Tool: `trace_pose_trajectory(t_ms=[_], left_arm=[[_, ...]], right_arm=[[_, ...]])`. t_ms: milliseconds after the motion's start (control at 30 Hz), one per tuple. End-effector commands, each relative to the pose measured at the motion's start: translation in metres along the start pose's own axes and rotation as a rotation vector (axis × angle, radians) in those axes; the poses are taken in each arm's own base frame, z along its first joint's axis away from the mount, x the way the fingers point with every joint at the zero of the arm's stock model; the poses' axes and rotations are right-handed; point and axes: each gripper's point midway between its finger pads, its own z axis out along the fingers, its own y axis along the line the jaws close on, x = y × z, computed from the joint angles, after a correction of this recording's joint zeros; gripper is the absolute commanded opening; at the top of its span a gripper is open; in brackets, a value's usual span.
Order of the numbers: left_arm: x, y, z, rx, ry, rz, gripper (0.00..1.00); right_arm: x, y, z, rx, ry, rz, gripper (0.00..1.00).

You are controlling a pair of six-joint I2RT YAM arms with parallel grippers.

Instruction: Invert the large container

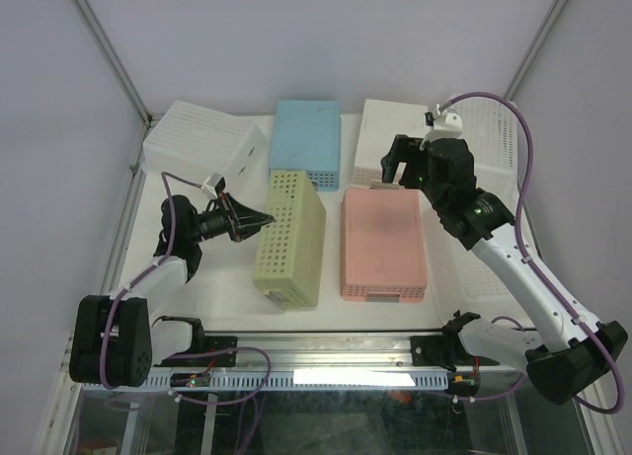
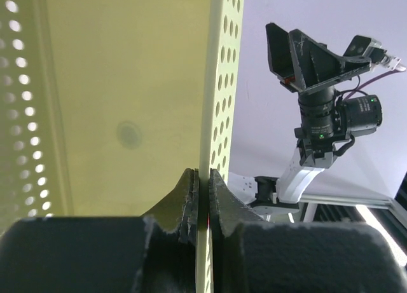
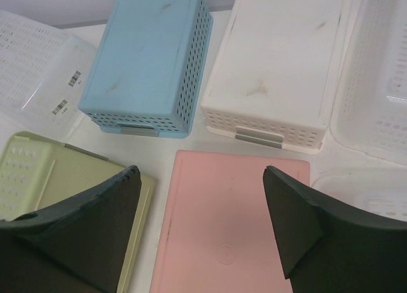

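The large container [image 1: 292, 236] is a yellow-green perforated bin standing tilted on one long side at the table's middle left, with its open face turned left toward my left arm. My left gripper [image 1: 263, 218] is shut on its upper side wall. In the left wrist view that thin holed wall [image 2: 219, 83] runs straight up between the pressed fingers of the left gripper [image 2: 203, 178], with the bin's inner floor [image 2: 127, 83] to the left. My right gripper [image 1: 397, 169] hangs open above the table behind the pink bin, holding nothing; the right gripper [image 3: 202, 178] looks down on the pink bin.
A pink bin [image 1: 383, 243] lies bottom-up right of the green one. Behind it a blue bin [image 1: 307, 142] and a white bin [image 1: 393, 139] also lie bottom-up. Clear white baskets stand at back left [image 1: 202, 139] and back right [image 1: 499, 144]. A metal rail [image 1: 326, 361] lines the near edge.
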Motion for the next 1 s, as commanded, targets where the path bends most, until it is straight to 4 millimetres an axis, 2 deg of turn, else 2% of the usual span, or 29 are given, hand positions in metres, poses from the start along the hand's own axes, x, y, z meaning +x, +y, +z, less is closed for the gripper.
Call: trace_pose_trajectory(t_ms=[0,133,200,300,400,500,533,633,667,767,833,967], left_arm=[[0.0,0.027,-0.02,-0.095,0.008,0.044,0.0],[-0.004,0.042,-0.031,-0.177,-0.005,0.068,0.01],[-0.005,0.047,-0.034,-0.203,-0.01,0.074,0.14],[-0.009,0.058,-0.038,-0.279,-0.023,0.105,0.28],[-0.017,0.067,-0.043,-0.371,-0.049,0.125,0.34],[-0.029,0.072,-0.049,-0.464,-0.098,0.149,0.57],[-0.032,0.072,-0.051,-0.49,-0.111,0.158,0.59],[-0.041,0.075,-0.059,-0.579,-0.147,0.182,0.81],[-0.044,0.074,-0.062,-0.609,-0.158,0.196,0.88],[-0.061,0.067,-0.075,-0.715,-0.224,0.257,0.99],[-0.072,0.058,-0.087,-0.788,-0.275,0.306,0.99],[-0.099,0.026,-0.113,-0.922,-0.409,0.436,0.99]], right_arm=[[-0.02,-0.003,-0.009,0.004,-0.074,0.014,0.82],[-0.017,-0.003,-0.006,0.004,-0.063,0.012,0.82],[-0.016,-0.002,-0.005,0.0,-0.06,0.014,0.82],[-0.015,-0.001,-0.003,-0.005,-0.057,0.015,0.82],[-0.014,0.0,-0.001,-0.007,-0.055,0.015,0.82],[-0.014,0.0,-0.001,-0.009,-0.052,0.015,0.82],[-0.013,0.001,0.0,-0.011,-0.05,0.016,0.82],[-0.012,0.003,0.0,-0.022,-0.044,0.017,0.82],[-0.012,0.004,0.0,-0.028,-0.04,0.017,0.82],[-0.007,0.007,0.003,-0.039,-0.013,0.01,0.82],[-0.004,0.009,0.006,-0.046,0.008,0.003,0.82],[0.005,0.014,0.013,-0.063,0.065,-0.008,0.85]])
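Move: Pinching the upper rim of the green container, which stands tilted with its mouth to the left, the left hand has the container's middle about 4 cm to its right, 1 cm back and 8 below. The table patch for it lies some 2 cm right, 3 back and 15 below. The pink container is level, 25 cm to the right; the blue one is 22 cm ahead and 7 right. From the right hand, the patch lies roughly 26 cm left, 10 back and 25 below. Carrying the pinched rim of the green container leftward, the left hand then sinks, about 7 cm in all, to bring the mouth down onto the table, and opens its fingers wide to let go on the way. It keeps on left to roughly 10 cm, rising slightly at the end, clear of the container, while the wrist tips the fingers some 45 degrees downward. ##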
